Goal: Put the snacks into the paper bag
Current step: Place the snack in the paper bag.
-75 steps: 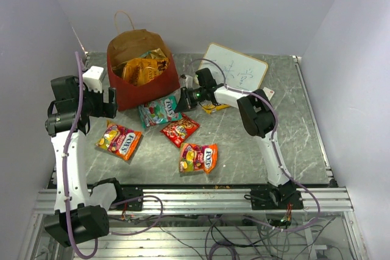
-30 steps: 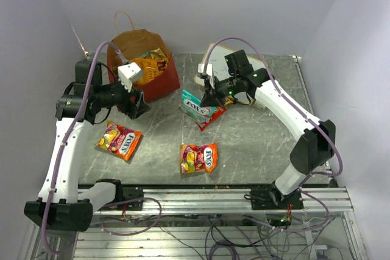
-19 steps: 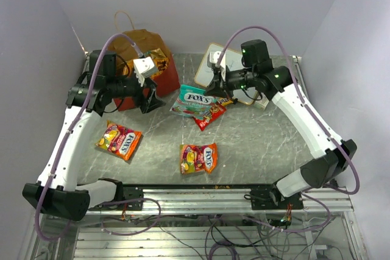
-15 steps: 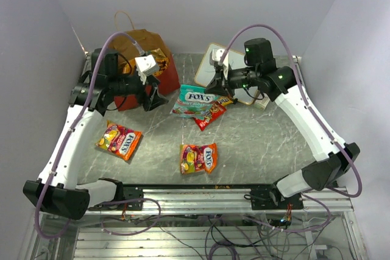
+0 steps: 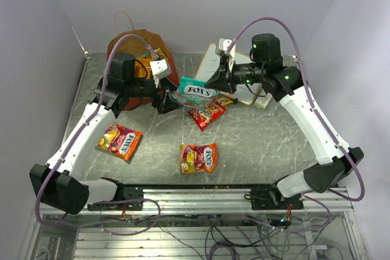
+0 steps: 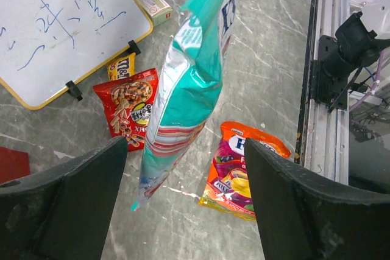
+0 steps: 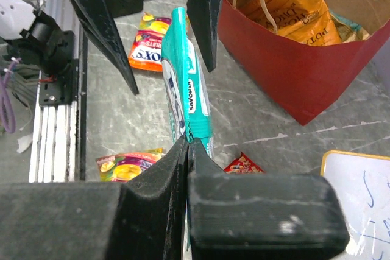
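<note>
My right gripper is shut on the top edge of a teal Fox's packet, which hangs in the air above the table. My left gripper is open, and the lower part of that teal packet hangs between its two fingers without touching them. Behind my left arm stands the red paper bag, with an orange chip bag inside it. On the table lie a red snack packet and two orange Fox's packets.
A whiteboard with writing lies at the back right, with a small white box and a small yellow candy pack beside it. Pale grey walls close in the back and both sides. A metal rail runs along the near edge.
The right arm has lifted the teal packet higher and carried it right. The left arm has swung right from the bag, its open jaws now around the hanging packet.
</note>
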{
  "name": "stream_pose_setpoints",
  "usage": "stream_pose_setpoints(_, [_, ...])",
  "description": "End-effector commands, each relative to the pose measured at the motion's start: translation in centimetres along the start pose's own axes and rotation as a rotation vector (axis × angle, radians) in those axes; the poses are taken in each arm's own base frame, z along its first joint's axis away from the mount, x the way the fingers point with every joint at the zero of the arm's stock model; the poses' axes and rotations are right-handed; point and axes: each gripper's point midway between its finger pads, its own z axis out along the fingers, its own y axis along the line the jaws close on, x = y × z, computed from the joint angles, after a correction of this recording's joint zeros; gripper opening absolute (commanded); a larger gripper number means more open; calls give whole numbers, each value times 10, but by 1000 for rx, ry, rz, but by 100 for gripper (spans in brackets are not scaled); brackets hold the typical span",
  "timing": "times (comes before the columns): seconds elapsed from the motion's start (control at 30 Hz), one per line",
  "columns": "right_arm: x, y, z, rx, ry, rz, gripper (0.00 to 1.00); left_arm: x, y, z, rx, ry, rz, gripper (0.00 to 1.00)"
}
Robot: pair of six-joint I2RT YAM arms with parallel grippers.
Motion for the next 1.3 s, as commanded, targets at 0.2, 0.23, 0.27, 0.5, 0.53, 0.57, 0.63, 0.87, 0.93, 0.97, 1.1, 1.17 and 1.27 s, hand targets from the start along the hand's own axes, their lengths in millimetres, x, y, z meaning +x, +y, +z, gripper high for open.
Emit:
stream_pose_setpoints(0.2, [-39,5,-28,-16,-139,-11,0,2,-1,18,53,-45,44,84])
stream_pose_setpoints(0.23, [-39,5,-29,-18,-143,-8,0,3,-1,19,56,-47,43,84])
stream_pose_setpoints(0.27, [-39,6,-30,-20,-145,-5,0,4,-1,19,60,-50,40,84])
stream_pose_setpoints(0.5, [-42,5,-35,-34,-171,20,0,4,-5,24,94,-69,18,65])
stream_pose_setpoints(0.53, [-42,5,-35,-36,-172,23,0,4,-5,24,98,-71,19,61])
stream_pose_setpoints(0.57, [-41,5,-35,-36,-172,24,0,3,-5,25,104,-72,20,58])
stream_pose_setpoints(0.63, [-40,3,-35,-33,-172,28,0,2,-6,25,111,-74,20,50])
stream_pose_setpoints(0.87, [-29,-4,-34,-18,-166,47,0,4,-12,21,120,-64,50,15])
stream_pose_setpoints(0.93, [-23,-7,-34,-4,-159,49,0,4,-13,18,113,-52,74,7])
stream_pose_setpoints(0.97, [-21,-7,-34,0,-155,51,0,5,-13,16,107,-44,84,7])
stream_pose_setpoints(1.1, [-6,-12,-34,23,-128,51,7,5,-15,8,88,-14,118,7])
stream_pose_setpoints(1.17, [1,-14,-35,36,-113,46,18,3,-15,4,74,-7,129,7])
stream_pose_setpoints(1.27, [13,-16,-38,62,-82,39,41,-3,-14,-4,53,-9,136,7])
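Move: My right hand still holds the teal Fox's pouch. The pouch's middle is about 6 cm left of that hand, 3 cm back and 3 cm below. From my open left hand it is some 7 cm right, 3 cm forward and slightly above, its near end already between the fingers. From my left hand the paper bag is roughly 16 cm ahead, 12 cm left and 15 cm lower. On the table, about 30 cm below, lie the red snack packet, 15 cm right and 6 cm ahead, and the Fox's fruits packet, 10 cm right and 11 cm back. I ease my left hand about 2 cm right and 2 cm down, then shut its fingers on the near end of the teal pouch, drifting slightly lower and back left. Meanwhile my right hand lifts some 3 cm, rolls a little and sinks back, shifting 3 cm right, away from the left hand; only once the left has closed do its fingers part about a third of the way. ##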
